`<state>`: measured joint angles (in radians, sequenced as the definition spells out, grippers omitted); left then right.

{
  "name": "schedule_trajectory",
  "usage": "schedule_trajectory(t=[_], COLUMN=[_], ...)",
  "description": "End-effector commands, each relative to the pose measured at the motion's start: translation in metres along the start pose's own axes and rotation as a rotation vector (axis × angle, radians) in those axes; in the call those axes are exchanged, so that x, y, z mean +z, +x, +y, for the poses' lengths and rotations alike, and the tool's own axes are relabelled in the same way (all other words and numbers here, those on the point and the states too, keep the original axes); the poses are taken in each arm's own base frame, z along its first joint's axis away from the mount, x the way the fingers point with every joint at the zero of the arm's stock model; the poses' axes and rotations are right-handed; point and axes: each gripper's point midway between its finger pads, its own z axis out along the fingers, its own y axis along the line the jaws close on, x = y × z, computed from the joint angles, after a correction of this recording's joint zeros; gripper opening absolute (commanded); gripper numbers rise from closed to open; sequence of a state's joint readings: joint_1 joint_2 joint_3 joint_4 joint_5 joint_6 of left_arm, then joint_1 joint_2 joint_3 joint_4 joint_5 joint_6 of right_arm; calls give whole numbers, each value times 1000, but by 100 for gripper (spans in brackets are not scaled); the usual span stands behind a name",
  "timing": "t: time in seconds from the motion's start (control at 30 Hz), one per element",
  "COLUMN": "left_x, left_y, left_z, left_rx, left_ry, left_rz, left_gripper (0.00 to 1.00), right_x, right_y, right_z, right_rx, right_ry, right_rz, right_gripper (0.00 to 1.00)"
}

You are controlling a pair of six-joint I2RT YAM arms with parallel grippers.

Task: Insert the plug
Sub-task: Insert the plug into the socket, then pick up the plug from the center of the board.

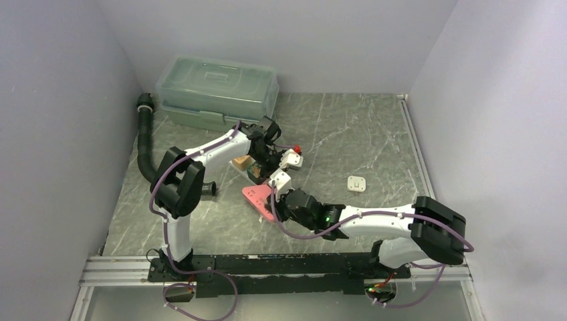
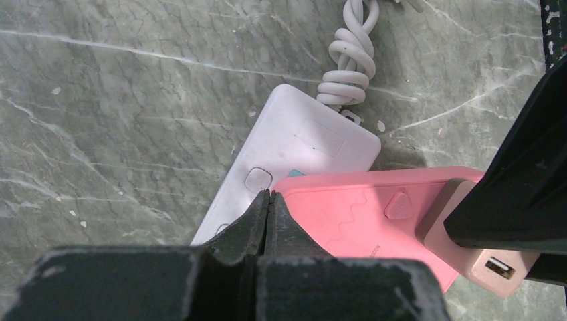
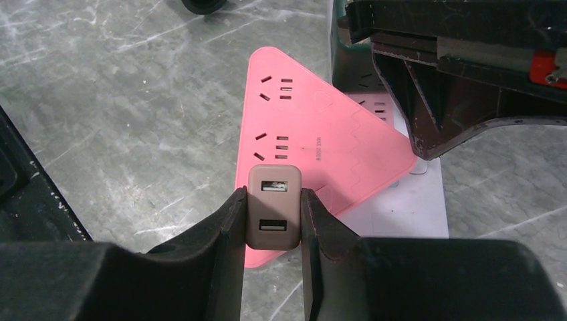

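The plug (image 3: 274,208), a brownish-pink charger block with two USB ports, is clamped between my right gripper's (image 3: 273,192) fingers. It stands over the near corner of the pink triangular power strip (image 3: 304,124); its prongs are hidden. From above, the right gripper (image 1: 275,204) is at the pink strip (image 1: 257,198). My left gripper (image 2: 269,194) is shut with nothing in it. Its tips rest at the pink strip's (image 2: 354,214) edge, where that strip lies over a white power strip (image 2: 294,140). The plug (image 2: 491,267) shows at the lower right there.
The white strip's coiled cable (image 2: 351,60) runs away from it. A green lidded box (image 1: 217,90) stands at the back left, beside a black hose (image 1: 144,144). A small white square piece (image 1: 356,183) lies to the right. A wooden block (image 1: 242,162) sits by the left gripper.
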<state>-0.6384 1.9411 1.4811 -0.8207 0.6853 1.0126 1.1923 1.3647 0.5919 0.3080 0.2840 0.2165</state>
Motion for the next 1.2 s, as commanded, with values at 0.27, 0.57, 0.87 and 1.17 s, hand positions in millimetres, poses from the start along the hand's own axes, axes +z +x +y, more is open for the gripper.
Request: schedule_trajectory(t=[0.27,0.57,0.87,1.17], left_x=[23,21,5,-32], left_y=[67,55,19,-35], left_z=[3,10,23,38], left_rx=[-23,-40,-162,-240], left_ry=[-7,-29,-79,-128], left_rz=[213,188,112,35], left_gripper=[0,0,35,71], right_x=[-22,-38,-99,-142], right_y=[56,-36,-82,-32], right_z=[-8,-28,-121,-212], right_rx=[-158,-134,453,721], right_ry=[4,85,380,818], right_rz=[276,106,19,237], right_gripper=[74,100,100,100])
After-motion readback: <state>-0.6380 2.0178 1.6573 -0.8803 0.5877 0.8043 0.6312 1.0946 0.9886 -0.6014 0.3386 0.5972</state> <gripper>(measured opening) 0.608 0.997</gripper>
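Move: The right hand still grips the brown plug in the pink strip, whose middle is about 2 cm ahead, 1 cm left and 3 cm below. The loose white plug lies some 25 cm right, 6 cm ahead and 7 cm lower, and the white cable 10 cm right and 2 cm back. From the left hand, closed at the pink strip's far corner, the strip's middle is about 6 cm back and 3 cm left, and the white plug 24 cm right and 2 cm back. The right hand opens wide and lets go of the brown plug, slipping off about 6 cm down, right and back, then swings up over 15 cm and away to the right and forward towards the loose white plug, turning some 45 degrees clockwise and starting to sink again at the end. The left hand first stays shut at the pink strip's far corner, then opens to a bit over half and eases about 3 cm forward with a slight counter-clockwise turn. ##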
